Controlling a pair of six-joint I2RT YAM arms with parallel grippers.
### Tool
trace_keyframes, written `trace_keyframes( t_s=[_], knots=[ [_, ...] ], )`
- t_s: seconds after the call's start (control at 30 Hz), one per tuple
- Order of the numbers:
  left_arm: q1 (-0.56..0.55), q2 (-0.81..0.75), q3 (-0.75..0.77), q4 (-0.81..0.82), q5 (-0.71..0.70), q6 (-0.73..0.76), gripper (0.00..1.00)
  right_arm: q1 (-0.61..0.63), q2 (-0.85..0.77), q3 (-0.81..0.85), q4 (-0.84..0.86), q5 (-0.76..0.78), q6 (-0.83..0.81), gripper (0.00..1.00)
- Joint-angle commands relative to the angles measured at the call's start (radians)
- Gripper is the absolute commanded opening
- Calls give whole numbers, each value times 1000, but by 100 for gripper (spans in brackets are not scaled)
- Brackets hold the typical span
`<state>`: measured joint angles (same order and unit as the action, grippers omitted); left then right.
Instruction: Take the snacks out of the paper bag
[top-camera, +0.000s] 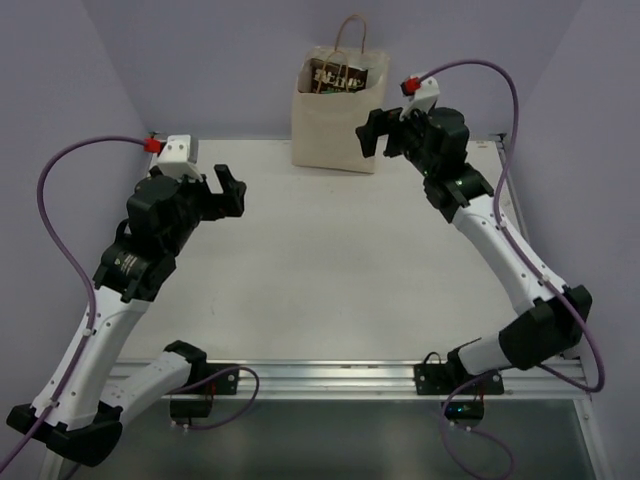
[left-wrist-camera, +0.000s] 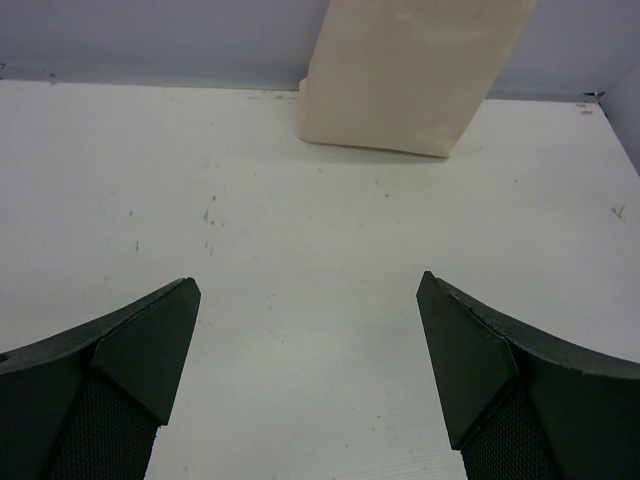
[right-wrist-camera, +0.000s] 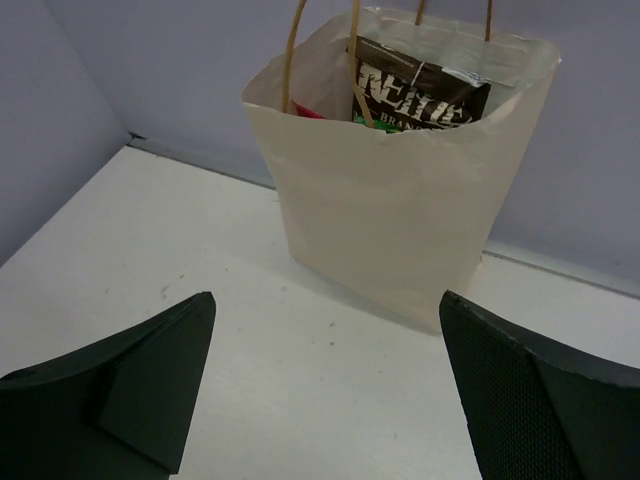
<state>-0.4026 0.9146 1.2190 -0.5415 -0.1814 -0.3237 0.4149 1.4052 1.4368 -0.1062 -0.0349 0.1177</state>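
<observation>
The beige paper bag (top-camera: 333, 122) stands upright at the back of the table, cord handles up. It also shows in the left wrist view (left-wrist-camera: 405, 75) and the right wrist view (right-wrist-camera: 395, 215). A dark brown snack packet (right-wrist-camera: 420, 95) sticks up inside its mouth, with a bit of red (right-wrist-camera: 310, 112) and green beside it; the other snacks are hidden in the bag. My right gripper (top-camera: 375, 130) is open and empty, just right of the bag near its top. My left gripper (top-camera: 228, 190) is open and empty, above the table left of and nearer than the bag.
Purple walls close the table (top-camera: 320, 260) in at the back and both sides. A metal rail (top-camera: 330, 375) runs along the near edge by the arm bases. Purple cables (top-camera: 60, 200) loop off both wrists.
</observation>
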Motion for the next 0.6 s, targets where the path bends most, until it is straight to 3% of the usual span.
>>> trace_keyframes(
  t_s=[0.0, 0.17, 0.47, 0.57],
  knots=[
    [-4, -36, -22, -1, 3, -28, 100, -16, 118, 129, 212, -106, -90, 94],
    [-5, -51, -42, -20, 0, -37, 100, -18, 332, 287, 305, -129, -154, 86],
    [-5, -59, -82, -60, 5, -71, 98, -16, 569, 430, 549, -8, -220, 77],
    [-5, -54, -93, -67, 14, -74, 95, -16, 655, 519, 550, -11, -251, 75]
  ],
)
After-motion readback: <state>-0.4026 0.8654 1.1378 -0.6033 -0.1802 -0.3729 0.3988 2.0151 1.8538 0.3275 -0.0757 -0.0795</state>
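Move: The brown snack packet in the paper bag's mouth is some 28 cm ahead of the right hand, 8 cm to its left and roughly 9 cm below. The pink packet sits about 3 cm nearer and 6 cm farther left than the brown one; the bag's near handle stands about 6 cm nearer and 3 cm left of it. From the left hand the brown packet is about 40 cm ahead and 25 cm right. Touching nothing, the empty right hand heads for the bag's open mouth, about 16 cm forward and 6 cm left at nearly level height, quick at first and then slowing. Its fingertips tip up some 20 degrees while the wide-open fingers narrow by about a quarter. The left hand, also empty, sinks about 4 cm. ##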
